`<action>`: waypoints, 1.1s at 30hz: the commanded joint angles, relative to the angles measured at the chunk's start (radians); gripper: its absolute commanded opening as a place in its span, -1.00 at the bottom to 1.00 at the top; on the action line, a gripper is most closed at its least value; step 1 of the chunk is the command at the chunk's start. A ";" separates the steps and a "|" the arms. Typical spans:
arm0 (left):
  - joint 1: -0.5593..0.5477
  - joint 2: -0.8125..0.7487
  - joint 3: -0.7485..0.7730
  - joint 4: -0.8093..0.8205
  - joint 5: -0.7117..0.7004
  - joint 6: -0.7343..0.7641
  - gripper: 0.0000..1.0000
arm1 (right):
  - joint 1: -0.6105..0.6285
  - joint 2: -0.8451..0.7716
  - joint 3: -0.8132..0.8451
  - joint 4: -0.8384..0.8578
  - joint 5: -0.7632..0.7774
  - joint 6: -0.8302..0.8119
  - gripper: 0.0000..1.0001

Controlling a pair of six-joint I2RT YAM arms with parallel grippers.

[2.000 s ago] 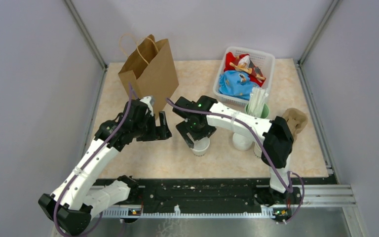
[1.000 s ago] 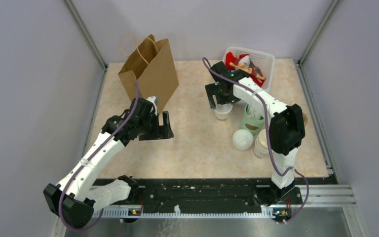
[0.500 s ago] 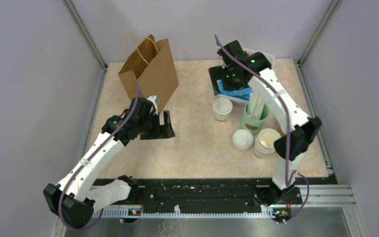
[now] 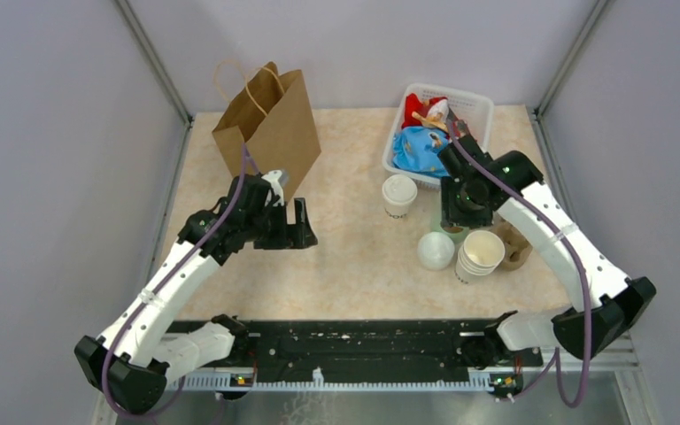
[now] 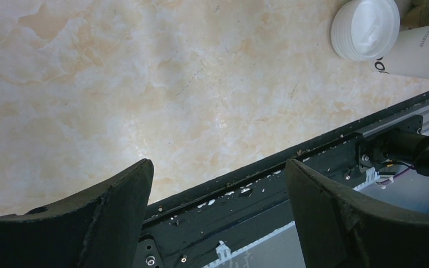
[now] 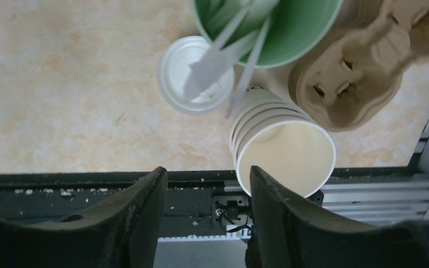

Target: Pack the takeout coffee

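Observation:
The takeout coffee (image 4: pixel 398 196), a white paper cup with dark lettering and a white round top, stands alone on the table just in front of the basket, with nothing touching it. To its right, my right gripper (image 4: pixel 454 200) hangs over the green straw cup (image 6: pixel 290 28). In its wrist view the right gripper (image 6: pixel 206 170) has its jaws apart and nothing between them. My left gripper (image 4: pixel 299 221) hovers wide open and empty in front of the brown paper bag (image 4: pixel 270 124). The left gripper (image 5: pixel 218 163) looks down on bare table and the front rail.
A stack of nested lidless cups (image 4: pixel 480 254) and a pile of loose lids (image 4: pixel 436 251) sit in front of the green cup. A cardboard cup carrier (image 6: pixel 357 72) lies to their right. The white basket (image 4: pixel 481 104) with red and blue packets stands at the back right.
My right gripper swung from the basket back toward the near side, over the green straw cup, and its jaws narrowed. The coffee cup stayed where it stands. The left arm barely moved.

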 commanded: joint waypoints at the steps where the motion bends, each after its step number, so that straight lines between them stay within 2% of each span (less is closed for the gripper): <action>1: 0.003 -0.020 0.026 0.034 0.023 0.028 0.88 | -0.042 -0.121 -0.129 -0.009 0.054 0.187 -0.09; 5: 0.003 -0.019 0.038 0.029 0.023 0.042 0.88 | -0.090 -0.148 -0.234 0.113 -0.037 0.177 -0.15; 12: 0.003 -0.032 0.039 0.012 0.014 0.047 0.88 | -0.095 -0.118 -0.325 0.186 -0.025 0.179 -0.33; 20: 0.003 -0.030 0.036 0.014 0.009 0.050 0.88 | -0.095 -0.121 -0.272 0.119 0.060 0.155 -0.98; 29: 0.003 -0.018 0.007 0.048 0.046 0.049 0.89 | -0.078 -0.111 -0.052 -0.086 0.098 0.191 -1.00; 33: 0.003 -0.010 0.015 0.050 0.052 0.055 0.89 | -0.077 -0.111 0.075 -0.105 0.058 0.170 -1.00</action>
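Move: The top cup of the nested stack has its middle about 8 cm to the right of the right hand, 2 cm nearer the base and 11 cm lower. The lid stack is about level with the hand, 1 cm to its left and 16 cm down; the green straw cup is some 9 cm ahead and 4 cm right, the cup carrier roughly 4 cm ahead and 18 cm right. From the left hand, the top cup lies about 44 cm right and 2 cm back. The right hand's fingers shut on the left side of the top cup's rim, pinching its wall, after the hand sinks about 6.5 cm while easing back and to the right and turning some 15 degrees clockwise. With the pinch kept closed, it then draws the cup up about 7 cm off the stack. ##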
